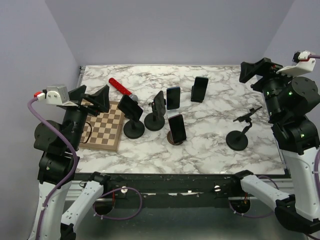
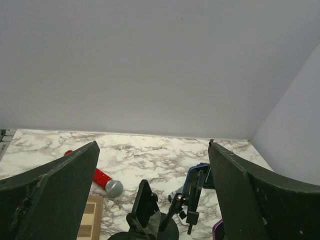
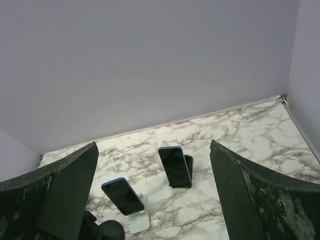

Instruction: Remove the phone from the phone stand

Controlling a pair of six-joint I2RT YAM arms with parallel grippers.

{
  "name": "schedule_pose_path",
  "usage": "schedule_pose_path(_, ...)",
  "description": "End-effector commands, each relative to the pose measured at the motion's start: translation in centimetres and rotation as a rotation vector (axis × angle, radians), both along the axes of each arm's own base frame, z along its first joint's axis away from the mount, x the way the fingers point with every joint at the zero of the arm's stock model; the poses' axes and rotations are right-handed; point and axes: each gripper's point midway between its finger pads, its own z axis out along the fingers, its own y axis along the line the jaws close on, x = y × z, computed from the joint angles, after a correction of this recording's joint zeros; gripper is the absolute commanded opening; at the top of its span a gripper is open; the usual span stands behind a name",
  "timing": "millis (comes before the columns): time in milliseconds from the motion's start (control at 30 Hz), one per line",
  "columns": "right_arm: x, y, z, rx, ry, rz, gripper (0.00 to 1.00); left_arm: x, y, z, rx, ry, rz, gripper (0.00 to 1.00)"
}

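Note:
Several phones stand on stands in the middle of the marble table. A dark phone sits on a black round-base stand, a blue-edged phone on a white stand, a dark phone on a black stand, and a red-edged phone on a small round base. My left gripper hangs open, raised above the table's left side. At the right edge my right gripper is also raised and open. The right wrist view shows the blue-edged phone and the teal-edged phone far below the jaws.
A chessboard lies at the left under the left gripper. Behind it lies a red microphone. Another black clamp stand is beside the first, and an empty black stand is at the right.

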Motion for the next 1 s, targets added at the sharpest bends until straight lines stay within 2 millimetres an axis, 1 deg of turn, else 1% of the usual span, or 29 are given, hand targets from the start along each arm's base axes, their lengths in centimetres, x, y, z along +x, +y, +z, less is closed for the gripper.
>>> schedule_pose_path(0,-1.1,-0.6,0.3,-0.004,-0.025,-0.009,1.0,0.0,-0.4,-1.4,0.009,0.036,-0.022,0.98)
schedule_pose_path(100,-2.0,-0.9,0.8,-0.022,-0.065,-0.006,1.0,0.0,-0.5,-1.8,0.019,0.035,-0.025,0.98)
schedule_pose_path(167,-2.0,-1.0,0.5,-0.016,-0.062,-0.014,1.0,0.0,-0.7,-2.0,0.029,0.039,-0.038,0.99)
schedule_pose_path(333,-1.3,-0.8,-1.4,0.015,-0.005,-0.025,1.0,0.2,-1.3,-2.6,0.042,0.053,-0.069,0.98)
schedule_pose_path(400,-1.2,-0.1,-1.7,0.015,0.004,0.015,1.0,0.2,-1.8,-2.7,0.041,0.05,-0.093,0.99)
schedule_pose_path(467,-0.8,0.6,-2.5,-0.007,0.028,0.051,1.0,0.2,-2.2,-2.8,0.039,0.052,-0.113,0.99)
schedule_pose_path(533,0.3,1.6,-4.3,-0.037,0.102,0.087,1.0,0.2,-2.3,-3.1,0.036,0.058,-0.124,0.99)
schedule_pose_path(600,1.8,2.8,-6.6,-0.065,0.221,0.126,1.0,0.2,-2.5,-3.3,0.034,0.067,-0.13,0.98)
schedule_pose_path(633,2.6,3.6,-8.3,-0.081,0.293,0.156,1.0,0.3,-2.5,-3.4,0.036,0.07,-0.133,0.99)
schedule_pose_path(667,3.1,4.5,-9.5,-0.084,0.345,0.195,1.0,0.3,-2.7,-3.6,0.039,0.073,-0.143,0.98)
schedule_pose_path(733,3.7,6.1,-12.2,-0.078,0.427,0.231,1.0,0.4,-3.3,-4.0,0.055,0.082,-0.172,0.99)
schedule_pose_path(833,3.2,10.3,-15.3,-0.102,0.497,0.335,1.0,0.4,-3.9,-4.6,0.06,0.099,-0.205,0.99)
schedule_pose_path(900,2.6,12.9,-17.8,-0.122,0.556,0.395,1.0,0.7,-4.0,-5.0,0.057,0.11,-0.21,0.98)
schedule_pose_path(967,1.9,15.5,-20.4,-0.158,0.612,0.437,1.0,0.8,-4.0,-5.0,0.053,0.109,-0.207,0.99)
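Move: From the right hand, the purple-cased phone on its round-based stand lies some 22 cm to the left, about 3 cm back and roughly 40 cm below. The blue phone stands about 17 cm beyond it and 3 cm to its left; the black phone is about 21 cm ahead of the hand and 10 cm to its left, at much the same depth. From the left hand, the purple-cased phone is about 26 cm right, 4 cm ahead and some 40 cm down. Back by about 2 cm first, the empty right hand then swoops down some 17 cm, left 11 cm and a little forward, speeding up over the table towards the purple-cased phone, its wrist tipping down about 30 degrees and turning counter-clockwise, fingers wide open. The left hand, also open, sinks slightly and drifts right while turning a little clockwise. ##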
